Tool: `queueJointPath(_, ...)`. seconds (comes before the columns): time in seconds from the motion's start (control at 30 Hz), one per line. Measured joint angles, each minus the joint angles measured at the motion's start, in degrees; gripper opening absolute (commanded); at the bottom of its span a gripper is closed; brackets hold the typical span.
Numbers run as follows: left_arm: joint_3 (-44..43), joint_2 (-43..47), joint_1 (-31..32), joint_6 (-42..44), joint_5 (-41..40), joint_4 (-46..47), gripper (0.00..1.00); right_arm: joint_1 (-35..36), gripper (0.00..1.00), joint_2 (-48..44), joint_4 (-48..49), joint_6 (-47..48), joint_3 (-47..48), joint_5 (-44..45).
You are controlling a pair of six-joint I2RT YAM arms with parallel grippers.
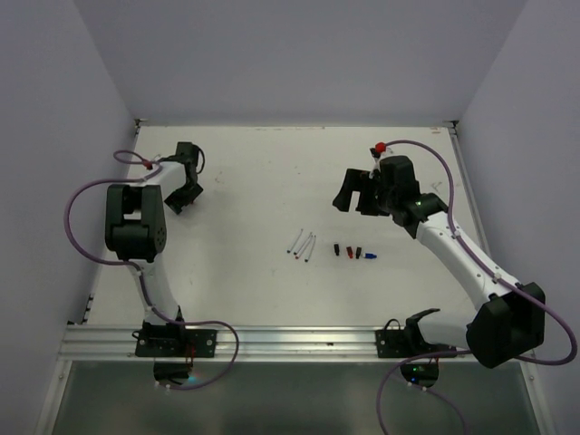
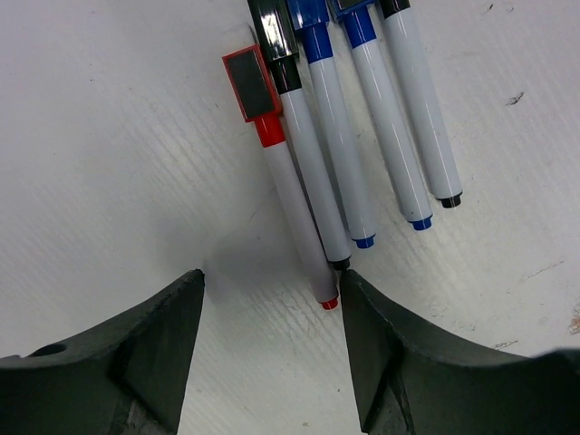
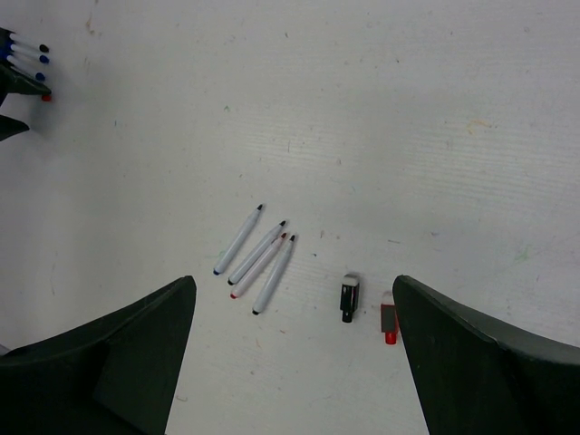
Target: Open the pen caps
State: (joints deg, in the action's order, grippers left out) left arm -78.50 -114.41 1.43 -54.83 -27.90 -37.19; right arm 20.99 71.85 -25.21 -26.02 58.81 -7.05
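Several capped white pens (image 2: 337, 154) lie side by side on the white table, with red, black and blue caps (image 2: 252, 86) at their far ends. My left gripper (image 2: 272, 279) is open and empty just short of their near ends; the red pen's end (image 2: 328, 302) almost touches my right finger (image 2: 372, 335). Several uncapped pens (image 3: 258, 258) lie at mid-table, also in the top view (image 1: 302, 245). Loose caps lie to their right: a black one (image 3: 350, 297), a red one (image 3: 389, 322), and a row in the top view (image 1: 353, 252). My right gripper (image 3: 294, 283) is open and empty above them.
Grey walls enclose the table on three sides. A metal rail (image 1: 272, 343) runs along the near edge with both arm bases. Purple cables loop beside each arm (image 1: 77, 217). My left gripper (image 1: 184, 198) is far left, my right gripper (image 1: 355, 201) right of centre.
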Motion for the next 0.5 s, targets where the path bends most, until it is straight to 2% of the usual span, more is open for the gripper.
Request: queueJointPath(0.5, 4.07, 2.49, 0.26, -0.72, -0.04, 1.16, 0.40, 0.00, 0.95, -0.90, 0.00, -0.02, -0.13, 0.00)
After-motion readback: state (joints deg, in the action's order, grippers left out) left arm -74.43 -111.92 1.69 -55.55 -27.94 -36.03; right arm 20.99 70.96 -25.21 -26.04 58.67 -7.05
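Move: The red pen nearly lies between my left fingertips. Its middle is about 3 cm ahead of that hand and 2 cm to its left, some 1 cm lower, with its cap pointing left and its tail towards my right. Beyond it, at much the same height, the nearest black pen lies about 4 cm ahead and 3 cm left, and a blue pen 6 cm ahead and 3 cm left. From my right hand the red pen is some 12 cm ahead, 52 cm left and 18 cm lower. I draw my left hand back about 1.5 cm, low over the table and away from the other pens, narrowing its fingers by about a third without closing them on anything. The forward finger bears on the tail end of the red pen and drags it along with the hand; the wrist doesn't turn. ##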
